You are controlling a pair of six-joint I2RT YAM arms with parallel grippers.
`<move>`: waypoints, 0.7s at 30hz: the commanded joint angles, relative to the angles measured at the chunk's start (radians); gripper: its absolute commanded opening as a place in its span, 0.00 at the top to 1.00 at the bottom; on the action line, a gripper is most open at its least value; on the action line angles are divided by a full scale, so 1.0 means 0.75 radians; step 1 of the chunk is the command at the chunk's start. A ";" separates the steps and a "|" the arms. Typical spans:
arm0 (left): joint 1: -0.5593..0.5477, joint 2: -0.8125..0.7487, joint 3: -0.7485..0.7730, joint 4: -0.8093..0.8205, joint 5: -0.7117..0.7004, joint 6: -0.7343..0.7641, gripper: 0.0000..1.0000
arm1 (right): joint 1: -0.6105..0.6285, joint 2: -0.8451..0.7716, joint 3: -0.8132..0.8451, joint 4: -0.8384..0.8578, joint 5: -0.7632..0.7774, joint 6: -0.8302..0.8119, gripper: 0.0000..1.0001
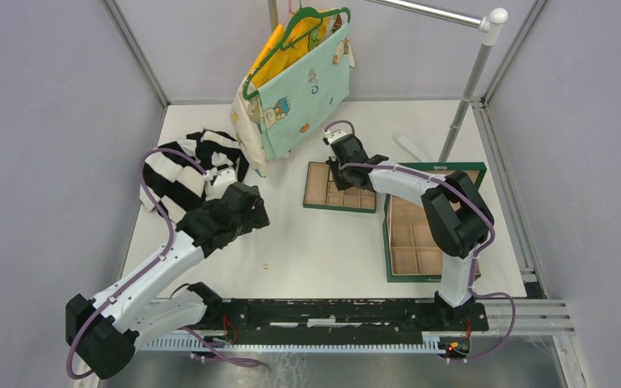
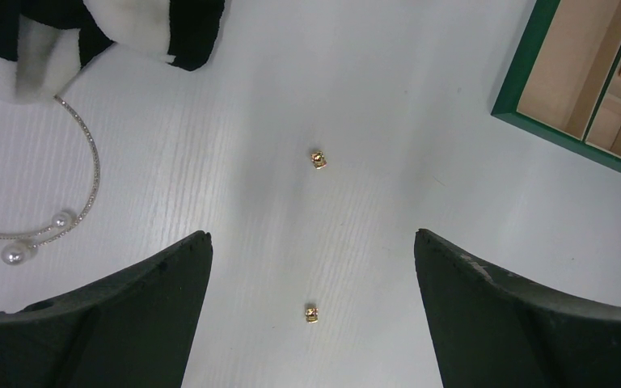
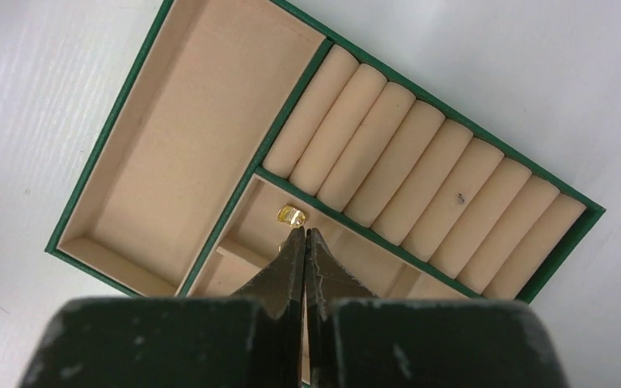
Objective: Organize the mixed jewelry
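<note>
Two tiny gold pieces lie on the white table in the left wrist view, one (image 2: 317, 159) ahead of the fingers and one (image 2: 311, 313) between them. A thin bangle with two pearls (image 2: 58, 220) curves at the left. My left gripper (image 2: 311, 236) hangs open above the table, touching nothing. My right gripper (image 3: 305, 233) is shut over the green tray (image 3: 113, 145), with nothing between its tips. A gold piece (image 3: 291, 216) lies in a small tan compartment just past them. From above, a gold speck (image 1: 266, 264) shows on the table.
A black-and-white striped cloth (image 1: 190, 166) lies behind the left gripper (image 1: 247, 208). A hanger with a pale printed garment (image 1: 303, 81) hangs on the rack pole (image 1: 465, 93). A larger green box (image 1: 416, 238) with tan compartments stands at the right, beside the tray (image 1: 319, 190).
</note>
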 commanded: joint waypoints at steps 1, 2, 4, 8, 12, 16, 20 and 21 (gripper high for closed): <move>-0.004 0.016 0.036 0.015 -0.015 -0.015 0.00 | 0.000 0.013 0.064 0.049 0.036 -0.017 1.00; -0.003 0.023 0.037 0.014 -0.014 -0.015 0.00 | 0.001 0.015 0.062 0.051 0.036 -0.012 1.00; -0.004 0.035 0.041 0.011 -0.007 -0.017 0.00 | 0.001 0.014 0.057 0.057 0.026 -0.008 0.95; -0.004 0.038 0.044 0.010 -0.002 -0.023 0.00 | 0.000 -0.004 0.048 0.061 0.009 -0.009 0.82; -0.004 0.030 0.045 0.007 -0.004 -0.027 0.00 | 0.001 -0.054 0.034 0.065 0.005 -0.017 0.76; -0.003 0.021 0.042 0.000 -0.010 -0.029 0.00 | 0.032 -0.129 0.006 0.076 0.005 -0.032 0.77; 0.043 0.034 0.037 0.005 0.040 -0.024 0.00 | 0.139 -0.211 -0.029 0.101 0.015 -0.040 0.75; 0.080 0.038 0.036 0.000 0.065 -0.024 0.00 | 0.173 -0.219 -0.040 0.113 0.011 -0.038 0.75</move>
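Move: The right hand's shut fingers point down into the tray's first small compartment, whose floor is about 2 cm below them. A gold piece already lies there, some 1 cm ahead and 1 cm left. The ring rolls are centred about 5 cm ahead and 4 cm right, the tray's open left section 6 cm left and 1 cm ahead. From the left hand, that compartment is roughly 15 cm ahead, 23 cm right and 10 cm lower. The right fingers part slightly, letting go of a gold piece in the compartment, then rise about 3 cm, drifting left. ##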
